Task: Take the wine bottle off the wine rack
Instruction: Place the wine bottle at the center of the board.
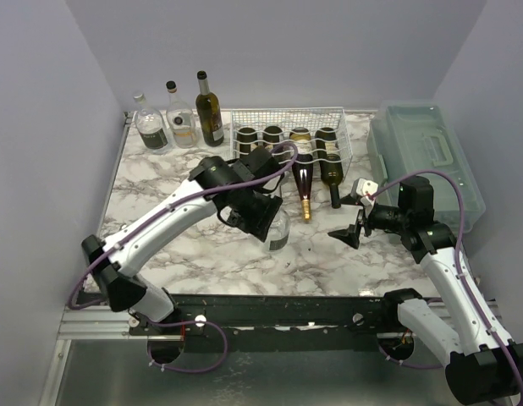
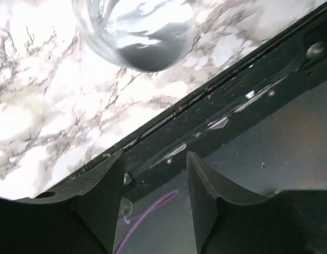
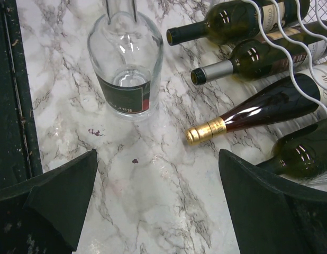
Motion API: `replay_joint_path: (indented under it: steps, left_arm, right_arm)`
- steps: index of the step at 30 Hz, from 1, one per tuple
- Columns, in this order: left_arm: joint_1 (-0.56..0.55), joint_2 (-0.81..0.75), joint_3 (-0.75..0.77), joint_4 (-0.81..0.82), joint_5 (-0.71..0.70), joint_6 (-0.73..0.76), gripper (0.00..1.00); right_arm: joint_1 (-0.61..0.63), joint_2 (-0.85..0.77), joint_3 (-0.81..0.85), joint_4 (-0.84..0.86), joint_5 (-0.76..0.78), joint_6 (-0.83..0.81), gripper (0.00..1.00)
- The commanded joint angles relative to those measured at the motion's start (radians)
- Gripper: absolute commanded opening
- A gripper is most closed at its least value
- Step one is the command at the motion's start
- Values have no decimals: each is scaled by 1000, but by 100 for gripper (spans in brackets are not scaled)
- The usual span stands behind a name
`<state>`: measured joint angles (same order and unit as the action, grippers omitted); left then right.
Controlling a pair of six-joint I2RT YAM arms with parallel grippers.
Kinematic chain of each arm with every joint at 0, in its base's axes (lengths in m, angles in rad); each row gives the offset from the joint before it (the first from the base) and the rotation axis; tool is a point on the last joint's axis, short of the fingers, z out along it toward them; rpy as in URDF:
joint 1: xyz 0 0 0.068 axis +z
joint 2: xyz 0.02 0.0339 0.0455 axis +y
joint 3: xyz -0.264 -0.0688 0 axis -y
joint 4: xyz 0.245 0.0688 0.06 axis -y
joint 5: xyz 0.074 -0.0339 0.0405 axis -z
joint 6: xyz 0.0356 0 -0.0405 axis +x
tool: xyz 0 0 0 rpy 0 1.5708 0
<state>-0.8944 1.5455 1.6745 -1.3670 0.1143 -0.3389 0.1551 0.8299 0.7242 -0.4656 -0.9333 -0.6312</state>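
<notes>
The white wire wine rack (image 1: 287,135) stands at the back middle of the marble table, and several wine bottles lie in it with their necks toward me. A dark red bottle with a gold foil neck (image 3: 259,114) (image 1: 305,182) sticks out furthest. A clear glass bottle with a dark label (image 3: 126,69) (image 1: 279,235) stands upright on the table in front of the rack. My left gripper (image 1: 270,222) (image 2: 155,159) hovers right beside it, jaws apart with nothing between them; the bottle (image 2: 137,32) shows beyond the fingertips. My right gripper (image 1: 356,218) (image 3: 157,159) is wide open over bare marble, to the right of it.
Three upright bottles (image 1: 181,118) stand at the back left. A translucent green-grey box with a handle (image 1: 426,156) lies along the right edge. The dark rail of the table's front edge (image 2: 232,100) runs just below the left gripper.
</notes>
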Motion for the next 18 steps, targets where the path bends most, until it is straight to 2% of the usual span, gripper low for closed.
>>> replay_joint_path:
  steps: [1, 4, 8, 10, 11, 14, 16, 18]
  left_arm:
    - [-7, -170, -93, 182, -18, -20, 52]
    - [-7, -285, -207, 332, -24, -36, 56]
    - [-5, -480, -400, 584, -105, -79, 70]
    - [-3, -585, -534, 754, -138, -101, 84]
    - [-2, -632, -609, 833, -148, -118, 97]
    - [6, -780, -821, 1103, -177, -204, 99]
    - [14, -849, -944, 1254, -148, -218, 99]
    - [18, -890, -1018, 1322, -147, -221, 99]
  right_arm:
    - [-5, -13, -5, -25, -22, -21, 99]
    - [-5, -11, -4, -26, -21, -20, 99]
    - [-5, -10, -6, -27, -19, -23, 100]
    - [-5, -13, -6, -26, -17, -24, 100]
    - [-5, -14, -6, -26, -16, -24, 99]
    - [-5, -12, -9, -25, -13, -24, 100]
    - [-4, -11, -7, -26, -12, -27, 99]
    - [-4, -11, -8, -25, -11, -27, 100]
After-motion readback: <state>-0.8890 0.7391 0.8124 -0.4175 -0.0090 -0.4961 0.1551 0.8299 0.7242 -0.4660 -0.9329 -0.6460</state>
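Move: The clear bottle already stands on the board, its middle roughly 7 cm ahead of the left hand, 5 cm to the right and 7 cm below. Beyond it, in the rack, the grey-necked bottle lies about 29 cm ahead of that hand and 5 cm right, the gold-necked one some 27 cm ahead and 13 cm right, both about 15 cm below. From the right hand the clear bottle is 16 cm left, 2 cm ahead and 6 cm below. The left hand rises nearly 4 cm and then dips about a centimetre, drifting slightly left, while its wrist swings some 50 degrees so that the fingers, pointing almost straight down at first, come up to aim forward and right at the clear bottle's upper part. As they swing, the fingers spread from half open to fully open with nothing between them, and they end beside the bottle's neck without touching it. ##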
